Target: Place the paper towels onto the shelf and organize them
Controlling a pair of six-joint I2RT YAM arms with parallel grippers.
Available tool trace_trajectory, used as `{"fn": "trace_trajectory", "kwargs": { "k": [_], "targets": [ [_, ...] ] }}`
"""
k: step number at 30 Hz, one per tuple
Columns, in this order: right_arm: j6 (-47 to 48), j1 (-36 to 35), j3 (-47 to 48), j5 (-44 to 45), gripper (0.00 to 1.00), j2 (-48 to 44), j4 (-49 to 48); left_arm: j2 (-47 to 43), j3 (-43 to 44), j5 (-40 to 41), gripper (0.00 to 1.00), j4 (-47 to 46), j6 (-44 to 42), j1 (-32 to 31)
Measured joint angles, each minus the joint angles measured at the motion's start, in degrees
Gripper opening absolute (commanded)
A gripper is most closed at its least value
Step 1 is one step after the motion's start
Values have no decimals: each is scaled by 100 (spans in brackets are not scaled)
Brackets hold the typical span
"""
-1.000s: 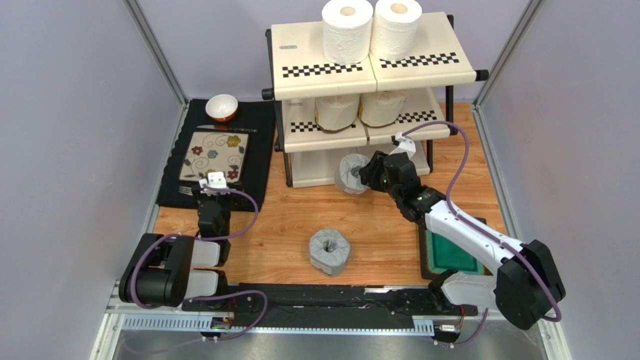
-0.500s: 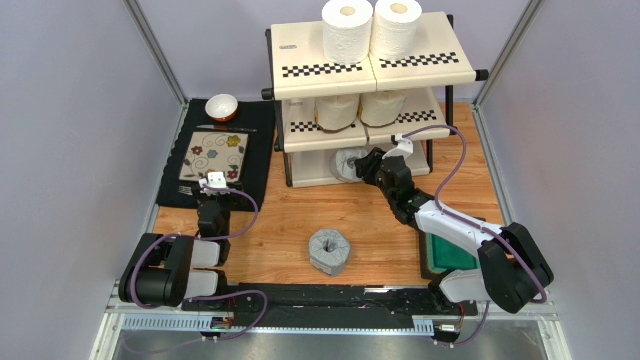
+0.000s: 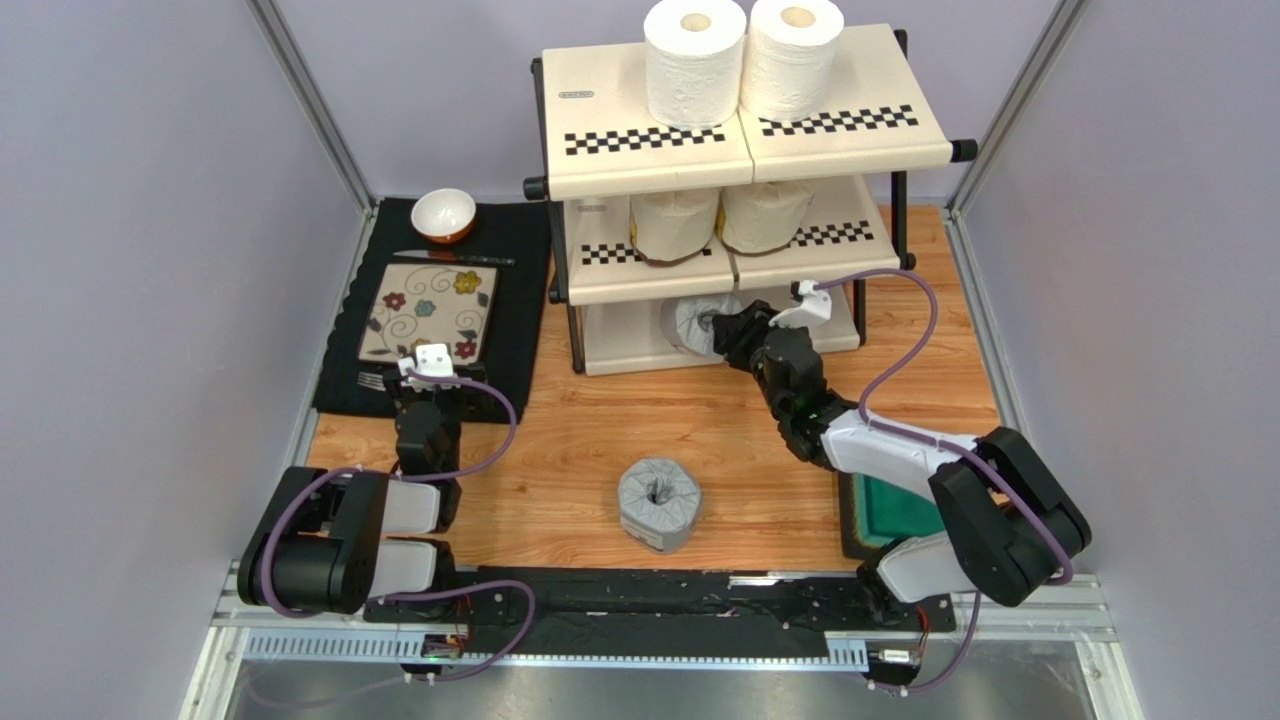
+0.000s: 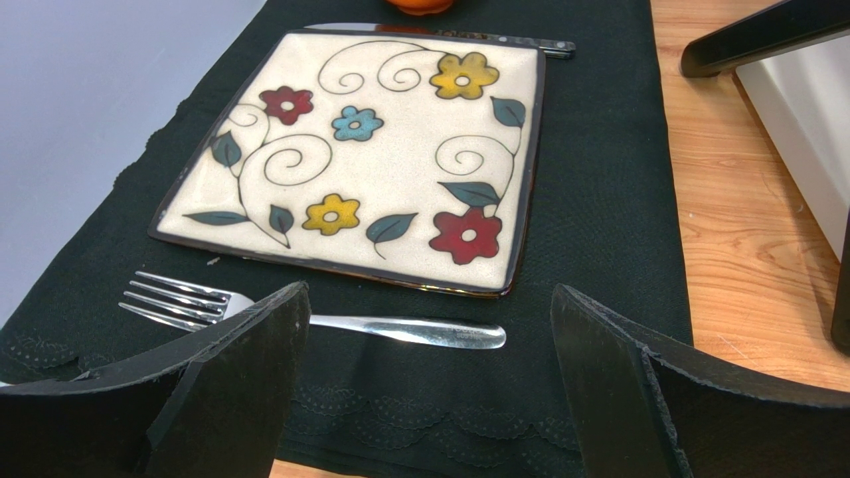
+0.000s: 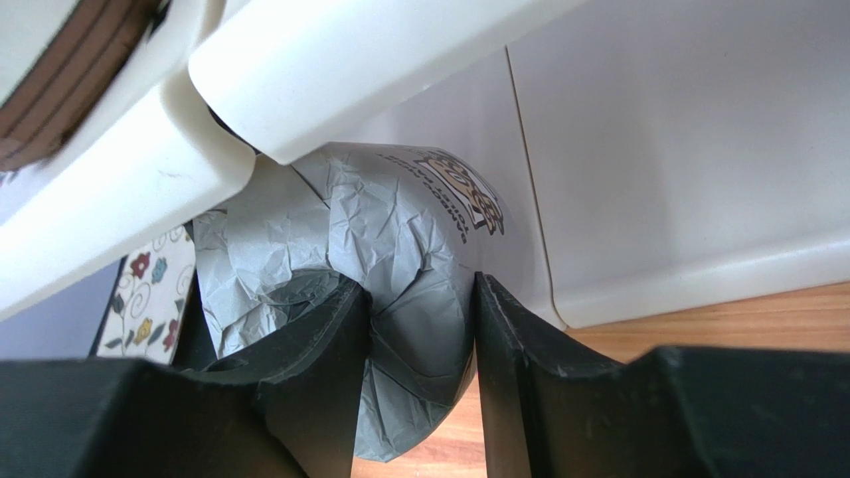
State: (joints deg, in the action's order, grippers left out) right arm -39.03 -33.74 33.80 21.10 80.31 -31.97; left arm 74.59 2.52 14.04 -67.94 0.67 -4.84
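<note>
The shelf [image 3: 646,143] stands at the back with two white paper towels [image 3: 694,60] on its top tier and two cream-wrapped ones [image 3: 673,222] on the middle tier. My right gripper [image 3: 732,333] is shut on a grey-wrapped roll [image 5: 399,249], one finger in the centre hole and one outside. It holds the roll at the mouth of the bottom tier [image 5: 698,179], under the middle panel. Another grey-wrapped roll [image 3: 660,503] lies on the wooden table in front. My left gripper [image 4: 429,388] hovers open over the black mat, holding nothing.
A floral square plate [image 4: 359,149], a fork [image 4: 329,319] and a knife [image 4: 449,35] lie on the black mat [image 3: 428,308] at the left, with a white-and-orange bowl [image 3: 443,215] behind. A green pad [image 3: 902,510] lies under the right arm.
My right gripper has carried the grey-wrapped roll a little farther back at the mouth of the bottom tier. The left arm has not moved.
</note>
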Motion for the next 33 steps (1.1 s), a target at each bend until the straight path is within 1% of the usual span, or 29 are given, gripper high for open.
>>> {"fn": "trace_trajectory", "kwargs": {
  "k": [5,13,24,27,28,30,31,33],
  "targets": [
    [2,0,-52,173,45,138,-409,0,0,0,99,0,0,0],
    [2,0,-127,376,45,662,-1058,0,0,0,99,0,0,0],
    [7,0,-127,485,45,933,-1572,0,0,0,99,0,0,0],
    [4,0,-127,518,50,1001,-1696,0,0,0,99,0,0,0],
    [4,0,-125,535,56,1025,-1738,0,0,0,99,0,0,0],
    [7,0,-127,544,62,1047,-1825,0,0,0,99,0,0,0],
    [11,0,-127,549,68,1047,-1882,0,0,0,99,0,0,0],
    [11,0,-127,549,70,1047,-1989,0,0,-2,99,0,0,0]
  ]
}}
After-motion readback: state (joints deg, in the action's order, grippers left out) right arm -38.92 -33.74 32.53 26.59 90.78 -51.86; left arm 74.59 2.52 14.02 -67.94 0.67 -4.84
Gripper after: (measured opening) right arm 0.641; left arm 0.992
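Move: The right hand holds the grey roll by its wall, hand point just in front of the bottom shelf. The spot it is bound for, on that shelf's left board, lies some 5 cm ahead, 5 cm left and 5 cm lower. On the shelf above, one cream roll is about 10 cm ahead and 7 cm left, the other 10 cm ahead and 4 cm right, both roughly 12 cm higher. The last grey roll on the table is about 22 cm back, 9 cm left and 10 cm lower. From the left hand the spot lies around 9 cm ahead and 38 cm right, level in height. Forward by about 3 cm in all, the right hand eases the pinched grey roll deeper under the middle shelf, first sinking a good centimetre towards the bottom board. The fingers tip up some 5 degrees and swing slightly clockwise; finally they spread and let go of the roll's wall as the hand rises a centimetre. ##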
